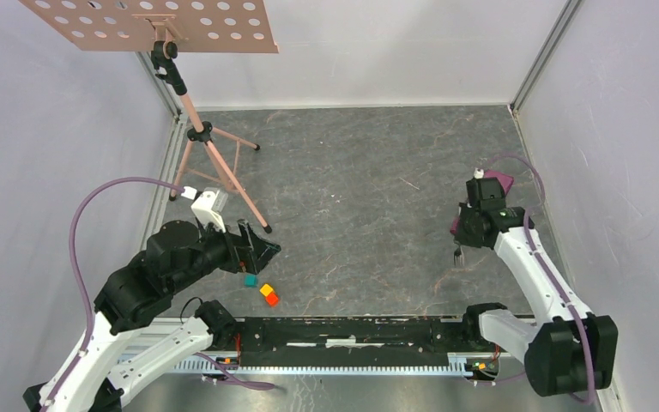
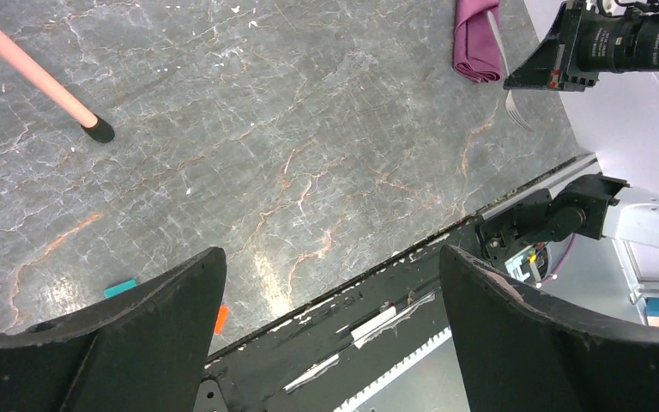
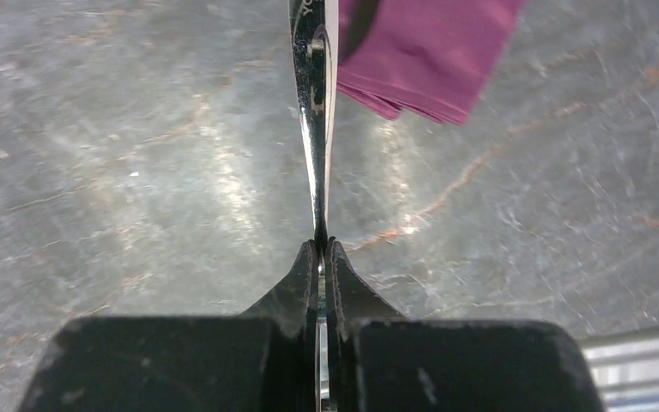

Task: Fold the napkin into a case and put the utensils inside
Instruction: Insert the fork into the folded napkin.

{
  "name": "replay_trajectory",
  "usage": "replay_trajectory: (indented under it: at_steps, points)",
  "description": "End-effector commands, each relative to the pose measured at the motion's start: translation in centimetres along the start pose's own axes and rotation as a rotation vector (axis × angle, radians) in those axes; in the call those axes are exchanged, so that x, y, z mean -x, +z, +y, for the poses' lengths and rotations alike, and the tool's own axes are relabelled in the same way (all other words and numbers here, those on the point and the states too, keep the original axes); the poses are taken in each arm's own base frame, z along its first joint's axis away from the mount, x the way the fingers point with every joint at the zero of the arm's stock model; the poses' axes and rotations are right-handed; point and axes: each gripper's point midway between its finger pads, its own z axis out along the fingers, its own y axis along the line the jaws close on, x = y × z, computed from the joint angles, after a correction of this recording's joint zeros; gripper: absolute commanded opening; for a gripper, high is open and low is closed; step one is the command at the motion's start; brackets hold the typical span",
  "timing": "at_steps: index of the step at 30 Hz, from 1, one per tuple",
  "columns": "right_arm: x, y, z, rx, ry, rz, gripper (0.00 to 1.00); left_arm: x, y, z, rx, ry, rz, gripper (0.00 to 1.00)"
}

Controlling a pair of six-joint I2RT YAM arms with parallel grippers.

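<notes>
The napkin (image 3: 429, 51) is a plum-purple cloth folded into a narrow bundle, lying at the right of the table. From above, only bits of the napkin (image 1: 504, 180) show round my right wrist. My right gripper (image 3: 320, 245) is shut on a slim silvery fork (image 3: 313, 129), held edge-on, its handle reaching toward the napkin's end. The left wrist view shows the fork's tines (image 2: 517, 113) sticking out just beyond the napkin (image 2: 476, 43). My left gripper (image 2: 330, 283) hangs wide open over the table's near edge at the left, with nothing between its fingers.
Teal (image 1: 249, 281), yellow (image 1: 267, 290) and orange (image 1: 272, 299) blocks lie by the left gripper (image 1: 253, 249). A pink tripod stand (image 1: 210, 163) occupies the back left, its feet (image 2: 99, 130) on the table. White walls enclose three sides; a black rail (image 1: 352, 335) runs along the front.
</notes>
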Motion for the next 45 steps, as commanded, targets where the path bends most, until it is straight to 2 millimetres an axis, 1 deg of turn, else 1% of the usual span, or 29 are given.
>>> replay_trajectory:
  at_steps: [1,3,4,8,11,15,24,32,36,41,45]
  points:
    - [-0.3,-0.2,-3.2,-0.088,0.043,0.067,0.0,1.4,-0.4,-1.1,-0.055,0.084,-0.04,1.0]
    - [-0.2,0.4,-3.8,-0.089,0.044,0.082,0.0,1.3,-0.6,-1.2,-0.062,0.084,-0.041,1.0]
    - [-0.1,0.5,-4.7,-0.107,0.066,0.089,0.0,1.3,-0.7,-1.2,-0.065,0.084,-0.042,1.0]
    - [0.7,0.8,-6.3,-0.143,0.081,0.083,0.0,1.2,-0.8,-1.1,-0.066,0.081,-0.045,1.0]
    - [0.5,1.4,-7.3,-0.155,0.09,0.107,0.0,1.2,-0.9,-0.9,-0.06,0.086,-0.047,1.0]
    - [1.5,2.4,-7.4,-0.131,0.118,0.102,0.0,1.1,-0.8,-0.7,-0.051,0.096,-0.045,1.0]
    - [3.3,4.9,-7.9,-0.124,0.122,0.121,0.0,0.7,-0.3,-0.2,-0.031,0.101,-0.031,1.0]
    - [6.0,6.7,-8.0,-0.095,0.153,0.111,0.0,0.4,0.4,-0.1,-0.016,0.1,-0.013,1.0]
    - [6.9,7.8,-8.1,-0.094,0.16,0.106,0.0,0.5,0.7,0.0,-0.011,0.099,-0.012,1.0]
    - [8.4,8.8,-8.3,-0.097,0.181,0.079,0.0,0.6,0.9,0.1,0.004,0.106,-0.005,1.0]
    - [9.4,9.5,-8.8,-0.111,0.202,0.059,0.0,0.4,1.0,0.4,0.015,0.106,0.001,1.0]
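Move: The right hand already holds the fork near its tines, handle pointing ahead; the folded napkin's middle lies about 12 cm ahead, 8 cm to its right and 8 cm below. The knife handle, already in the napkin, sits some 9 cm ahead and 7 cm to the right of that hand, also about 8 cm down. From the idle left hand, the napkin is roughly 57 cm to the right, 21 cm ahead and 26 cm lower. Keeping the fork pinched in its shut fingers, the right hand first swings right about 7 cm, sinking and easing slightly back, while it turns some 10 degrees clockwise and tips more steeply down, to line the handle up with the napkin beside the knife. It then turns to push forward about 10 cm along the napkin, drifting a little farther right and still lowering slowly, so that the handle leads in under the slanting upper fold. ##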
